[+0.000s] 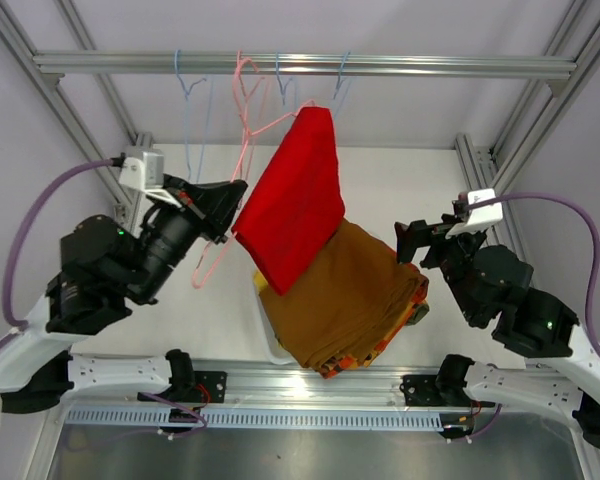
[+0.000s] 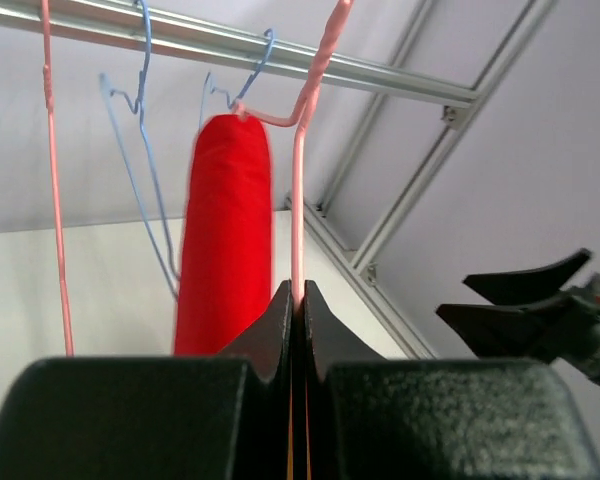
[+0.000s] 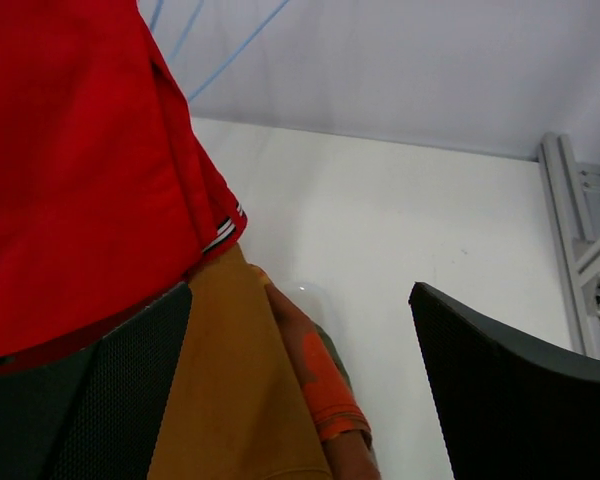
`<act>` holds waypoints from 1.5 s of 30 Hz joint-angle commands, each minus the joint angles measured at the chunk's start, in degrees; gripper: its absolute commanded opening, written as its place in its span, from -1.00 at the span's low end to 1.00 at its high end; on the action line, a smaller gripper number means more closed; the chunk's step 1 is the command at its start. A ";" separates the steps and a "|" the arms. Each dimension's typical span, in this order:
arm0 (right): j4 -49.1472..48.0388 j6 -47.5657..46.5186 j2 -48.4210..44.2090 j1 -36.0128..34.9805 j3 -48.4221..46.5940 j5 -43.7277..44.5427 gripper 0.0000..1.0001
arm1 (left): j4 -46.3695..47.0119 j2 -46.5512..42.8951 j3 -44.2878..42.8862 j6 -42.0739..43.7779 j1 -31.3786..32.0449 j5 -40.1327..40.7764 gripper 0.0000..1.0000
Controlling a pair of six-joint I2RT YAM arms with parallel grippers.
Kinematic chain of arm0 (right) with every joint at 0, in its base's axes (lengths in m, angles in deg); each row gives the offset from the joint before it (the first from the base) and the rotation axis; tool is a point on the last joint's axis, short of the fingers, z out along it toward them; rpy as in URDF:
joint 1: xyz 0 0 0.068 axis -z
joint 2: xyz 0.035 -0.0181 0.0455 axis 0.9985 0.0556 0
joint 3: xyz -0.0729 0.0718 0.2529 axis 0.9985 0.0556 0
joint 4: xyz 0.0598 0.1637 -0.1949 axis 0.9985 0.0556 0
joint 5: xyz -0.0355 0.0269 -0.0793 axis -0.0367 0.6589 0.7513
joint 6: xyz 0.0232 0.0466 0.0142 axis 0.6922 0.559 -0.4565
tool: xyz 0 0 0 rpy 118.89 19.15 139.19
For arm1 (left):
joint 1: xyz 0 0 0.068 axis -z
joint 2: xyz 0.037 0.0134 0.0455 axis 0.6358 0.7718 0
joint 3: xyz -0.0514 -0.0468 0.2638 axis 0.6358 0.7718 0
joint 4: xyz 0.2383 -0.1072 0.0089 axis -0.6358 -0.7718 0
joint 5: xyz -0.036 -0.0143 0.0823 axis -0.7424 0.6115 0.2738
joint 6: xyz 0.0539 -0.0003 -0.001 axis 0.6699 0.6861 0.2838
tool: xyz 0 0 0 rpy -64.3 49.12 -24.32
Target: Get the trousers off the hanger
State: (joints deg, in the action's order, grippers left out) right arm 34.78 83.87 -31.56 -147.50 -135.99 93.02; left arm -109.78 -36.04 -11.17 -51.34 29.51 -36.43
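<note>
The red trousers (image 1: 292,195) hang folded over a pink wire hanger (image 1: 242,150) that is off the top rail. My left gripper (image 1: 235,192) is shut on that hanger's wire (image 2: 298,200), just left of the red trousers (image 2: 225,240). Below them the brown trousers (image 1: 355,290) lie on top of a pile, with an orange-red patterned pair (image 1: 365,360) showing at its edge. My right gripper (image 1: 410,240) stands open to the right of the pile, nothing between its fingers. In the right wrist view the gripper (image 3: 300,290) faces the red trousers (image 3: 80,150) and the brown trousers (image 3: 230,400).
Bare blue wire hangers (image 1: 190,90) hang from the metal rail (image 1: 430,66) behind the pink one. A white basket (image 1: 270,335) is mostly hidden under the pile. Frame posts (image 1: 525,120) stand at the back corners.
</note>
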 commanded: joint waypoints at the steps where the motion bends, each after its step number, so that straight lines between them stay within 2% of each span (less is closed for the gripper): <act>1: 1.75 1.97 2.27 -0.49 -3.45 -2.93 0.93 | 14.06 3.81 1.41 7.15 4.12 13.76 -0.99; 6: 2.90 2.23 6.40 -1.63 -7.15 -6.78 0.99 | 25.65 9.53 2.03 14.82 9.13 22.82 -0.99; 13: -1.31 3.64 10.09 -8.03 -4.35 -6.62 0.99 | 27.26 14.19 2.12 13.42 9.41 30.12 -0.99; 23: -14.14 4.26 14.14 -15.77 0.76 -4.25 0.99 | 33.59 16.83 6.25 18.16 9.32 33.47 -0.99; 31: -21.71 0.92 20.46 -16.48 -1.70 -3.46 0.99 | 32.45 16.74 8.18 16.41 9.23 35.14 -0.99; 35: -25.22 -0.49 22.75 -16.13 -2.14 -3.02 0.99 | 30.17 16.30 8.45 12.89 9.23 34.97 -0.99; 45: -34.27 2.05 24.07 -13.85 -0.12 -7.23 0.99 | 25.51 16.04 7.83 9.21 9.23 34.70 -0.99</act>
State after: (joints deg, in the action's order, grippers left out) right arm 8.44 84.30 -7.15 -162.28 -135.38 86.62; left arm -83.83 -18.54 -2.43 -39.14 38.71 -2.47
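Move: The left hand already holds the pink hanger with the red trousers on it, their middle about 12 cm ahead, 8 cm right and 5 cm below that hand. From the open right hand, those trousers lie some 23 cm left, 6 cm ahead and 6 cm higher. The brown trousers on the basket pile lie about 15 cm left of the right hand, 4 cm ahead and 18 cm below. A blue hanger on the rail is about 18 cm ahead and 6 cm right of the left hand, at its height. Keeping its pinch on the pink hanger, the left hand lowers it about 7 cm while bringing it to the right and somewhat forward, turning some 25 degrees counter-clockwise. The right hand, fingers staying wide open, sweeps about 20 cm left and ends slightly lower, also turning counter-clockwise, until the near end of the red trousers lies ahead between its fingers, not yet pinched. ##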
